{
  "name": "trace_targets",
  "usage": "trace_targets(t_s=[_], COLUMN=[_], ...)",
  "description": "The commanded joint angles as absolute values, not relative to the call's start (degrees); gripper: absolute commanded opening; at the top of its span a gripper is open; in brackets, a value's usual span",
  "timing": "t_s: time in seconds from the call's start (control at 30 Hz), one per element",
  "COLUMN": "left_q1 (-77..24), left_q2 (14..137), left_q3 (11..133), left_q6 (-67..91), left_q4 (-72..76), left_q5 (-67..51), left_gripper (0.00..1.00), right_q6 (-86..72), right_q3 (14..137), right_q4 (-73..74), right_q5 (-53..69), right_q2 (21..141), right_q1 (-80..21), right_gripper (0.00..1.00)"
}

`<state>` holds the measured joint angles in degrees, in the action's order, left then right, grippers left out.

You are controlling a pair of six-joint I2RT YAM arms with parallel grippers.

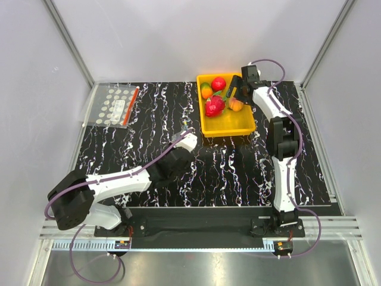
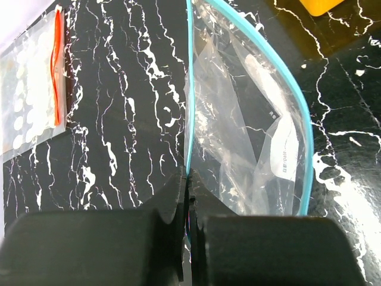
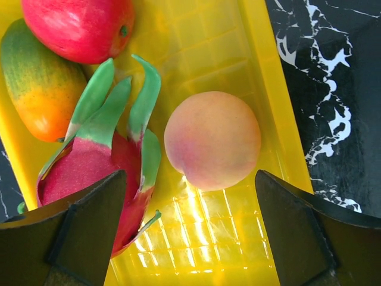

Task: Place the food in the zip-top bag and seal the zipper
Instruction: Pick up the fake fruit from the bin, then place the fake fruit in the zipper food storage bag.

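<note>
The clear zip-top bag (image 2: 250,125) is held up over the black marbled table, its mouth gaping. Its pale blue zipper (image 2: 280,65) curves round the opening. My left gripper (image 2: 189,182) is shut on the zipper's left edge; from above it (image 1: 187,131) sits just left of the yellow tray (image 1: 245,126). The food is in the tray: a peach (image 3: 212,140), a red apple (image 3: 80,27), an orange-and-green fruit (image 3: 38,83) and a pink dragon fruit (image 3: 95,167). My right gripper (image 3: 190,179) hangs open over the tray, just short of the peach, touching nothing; the top view shows it (image 1: 233,94) among the fruit.
A flat clear bag with white dots and a red strip (image 1: 114,105) lies at the table's far left, also in the left wrist view (image 2: 30,101). The tray's right wall (image 3: 268,89) runs close beside the peach. Grey enclosure walls surround the table.
</note>
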<state>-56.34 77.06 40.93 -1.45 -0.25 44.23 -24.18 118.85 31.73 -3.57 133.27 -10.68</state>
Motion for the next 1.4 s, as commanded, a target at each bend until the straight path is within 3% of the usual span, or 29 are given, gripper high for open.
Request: trace_targets(t_s=[0.0,0.3,0.4,0.47,0.6,0.77,1.0,1.37], left_q1=[-56.6,-56.6,-56.6,-56.6,-56.7,-57.0,-57.9,-59.1], left_q2=[75.8,74.2,74.1,74.1,73.8,74.1,73.6,74.1], left_q3=[42.8,42.0,41.9,41.8,41.7,41.7,41.0,42.0], left_q6=[-0.7,-0.9,-0.9,-0.9,-1.1,-1.6,-1.8,-0.2], left_q4=[3.1,3.7,3.6,3.6,3.9,4.1,5.6,4.7], left_q5=[43.2,43.1,43.1,43.2,43.3,43.9,42.8,38.1], left_gripper=[0.00,0.00,0.00,0.00,0.00,0.00,0.00,0.00], right_q6=[-24.1,-26.4,-26.5,-26.4,-26.1,-24.5,-22.6,-27.5], right_q3=[121.5,127.7,129.5,128.3,119.8,113.0,90.7,58.8], right_q4=[32.7,36.3,37.4,36.4,29.6,27.0,16.5,8.3], right_q5=[-6.1,-9.0,-8.7,-8.5,-7.6,-6.6,-0.2,8.5], right_q2=[134.4,140.4,142.3,141.5,134.5,126.3,107.7,77.7], right_q1=[-10.5,-10.6,-10.6,-10.6,-10.6,-10.8,-11.9,-25.8], right_gripper=[0.95,0.93,0.83,0.69,0.62,0.61,0.61,0.58])
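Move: The peach lies just ahead of and below the right hand, about 2 cm farther out, 1 cm to the right and 5 cm down. The dragon fruit is some 8 cm left of that hand and 1 cm back, the red apple about 12 cm ahead and 7 cm left. The bag's open mouth waits roughly 24 cm back and 17 cm left. From the left hand, the peach is about 28 cm ahead, 21 cm right, 8 cm lower. Down about 4 cm, easing slightly forward, the right hand closes its wide-open fingers around the peach and grips it; then it sweeps back some 20 cm, rising out of the bin and swinging left towards the bag, fingertips tilting up and wrist turning about 20 degrees counter-clockwise. The left hand keeps its pinch on the bag rim and drifts a little right. ##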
